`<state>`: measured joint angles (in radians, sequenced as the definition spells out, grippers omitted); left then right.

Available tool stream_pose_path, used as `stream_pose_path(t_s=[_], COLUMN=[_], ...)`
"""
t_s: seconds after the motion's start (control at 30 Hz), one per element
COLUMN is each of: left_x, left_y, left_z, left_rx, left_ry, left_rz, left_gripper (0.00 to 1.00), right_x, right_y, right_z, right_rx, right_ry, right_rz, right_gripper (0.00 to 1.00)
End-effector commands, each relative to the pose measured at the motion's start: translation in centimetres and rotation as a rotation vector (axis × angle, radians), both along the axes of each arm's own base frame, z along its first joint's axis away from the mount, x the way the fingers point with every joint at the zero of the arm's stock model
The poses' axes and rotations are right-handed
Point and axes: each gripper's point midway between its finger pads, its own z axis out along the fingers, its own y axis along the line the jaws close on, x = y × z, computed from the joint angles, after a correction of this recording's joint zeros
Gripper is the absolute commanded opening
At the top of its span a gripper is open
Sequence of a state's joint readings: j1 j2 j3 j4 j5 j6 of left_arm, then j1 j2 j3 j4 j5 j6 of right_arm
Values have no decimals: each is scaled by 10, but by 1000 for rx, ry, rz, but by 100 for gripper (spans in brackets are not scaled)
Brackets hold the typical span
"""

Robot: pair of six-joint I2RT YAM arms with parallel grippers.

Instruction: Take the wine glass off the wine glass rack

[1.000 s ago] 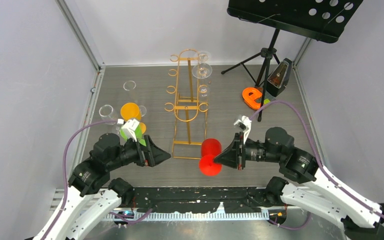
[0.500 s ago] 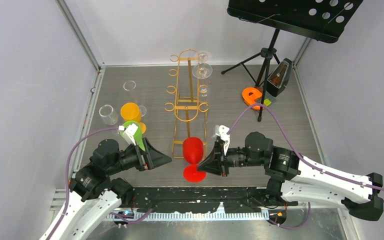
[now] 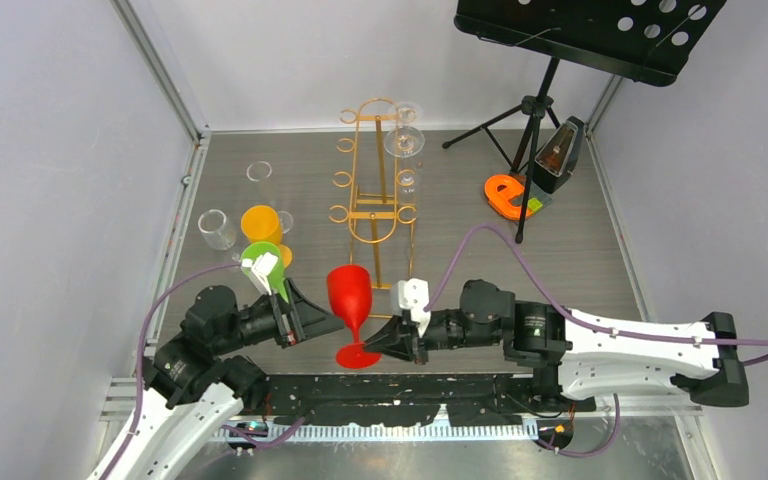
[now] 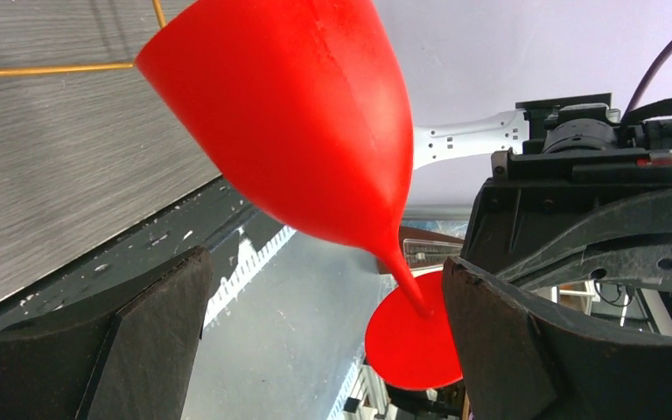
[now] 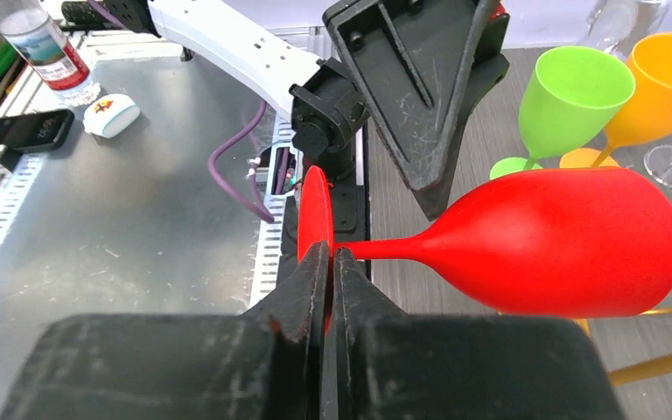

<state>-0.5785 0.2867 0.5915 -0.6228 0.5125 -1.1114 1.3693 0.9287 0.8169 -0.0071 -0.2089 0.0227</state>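
Note:
My right gripper [image 3: 372,347] [image 5: 331,254] is shut on the rim of the foot of a red wine glass [image 3: 348,292] [image 5: 560,241]. The glass is held near the table's front, lying nearly level, bowl toward the back. My left gripper [image 3: 325,318] [image 4: 324,289] is open right beside it. In the left wrist view the glass's stem and foot show between the wide jaws, close to the right-hand finger [image 4: 499,341]; I cannot tell whether they touch. The gold wire wine glass rack [image 3: 378,200] stands behind. A clear glass [image 3: 403,135] hangs at its top right.
A green glass [image 3: 260,258], an orange glass [image 3: 260,222] and two clear glasses [image 3: 215,228] stand at the left. A black music stand [image 3: 550,90], a metronome [image 3: 560,155] and an orange object [image 3: 505,195] are at the back right.
My right arm has swung left across the front, carrying the red glass from right of the rack's base to the left gripper's open jaws. The glass has tipped more level. The left gripper stayed open.

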Motion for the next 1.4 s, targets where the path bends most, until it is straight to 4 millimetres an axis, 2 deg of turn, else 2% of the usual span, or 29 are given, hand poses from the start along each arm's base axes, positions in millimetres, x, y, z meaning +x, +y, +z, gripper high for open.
stream_pose_path(t_s=[0.0,0.2,0.3,0.57,0.87,0.97,1.1,1.17,1.23,1.3,1.37], left_x=[-6,-9,-10,-11,-14,-16,-19,-20,-23,-23,-25], left_y=[-5,-5,-6,-7,-10,-10,-8,-7,-6,-4,-2], left_z=[18,18,18,22,25,27,27,26,24,20,14], left_rx=[-74,-84,-93,-114,-142,-146,-136,-135,-133,-116,-92], left_ry=[-42,-44,-45,-61,-72,-84,-106,-109,-116,-120,-121], left_rz=[-44,-52,-62,-72,-104,-115,-117,-119,-128,-123,-124], left_gripper=[100,98,92,64,19,0,0,0,0,0,0], right_x=[3,-4,-6,-4,-1,1,2,3,4,6,7], right_y=[17,33,38,49,61,63,61,59,55,51,46], right_z=[47,47,49,40,30,27,27,26,24,22,20], right_rx=[146,160,162,128,82,63,49,41,20,4,-5], right_ry=[-153,-248,-298,-382,-409,-412,-403,-392,-380,-370,-355], right_rz=[-18,-10,-13,-52,-74,-81,-94,-100,-109,-120,-130], right_gripper=[6,6,6,6,6,6,6,10,29,42,50])
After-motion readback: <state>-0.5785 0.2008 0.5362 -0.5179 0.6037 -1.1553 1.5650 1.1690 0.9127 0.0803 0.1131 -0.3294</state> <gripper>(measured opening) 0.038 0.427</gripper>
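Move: The red wine glass, base end still held in my right hand, has its middle about 2 cm ahead of my open left hand, 4 cm to its right and roughly level; from my right hand that middle is some 7 cm ahead and 2 cm left. My left fingers wait about 4 cm ahead and 5 cm left of my right hand. From my left hand, the green glass stands roughly 14 cm ahead, 14 cm left and 12 cm below, and the yellow one 7 cm farther out beyond it. With my right hand I carry the red glass about 5.5 cm left, sinking slightly late on and rolling about 23 degrees so the bowl end swings up, until the stem lies between my left fingers. My left hand only eases back and up by about 1.5 cm as it closes from wide open and pinches the stem below the bowl; then my right fingers part to under half open. ##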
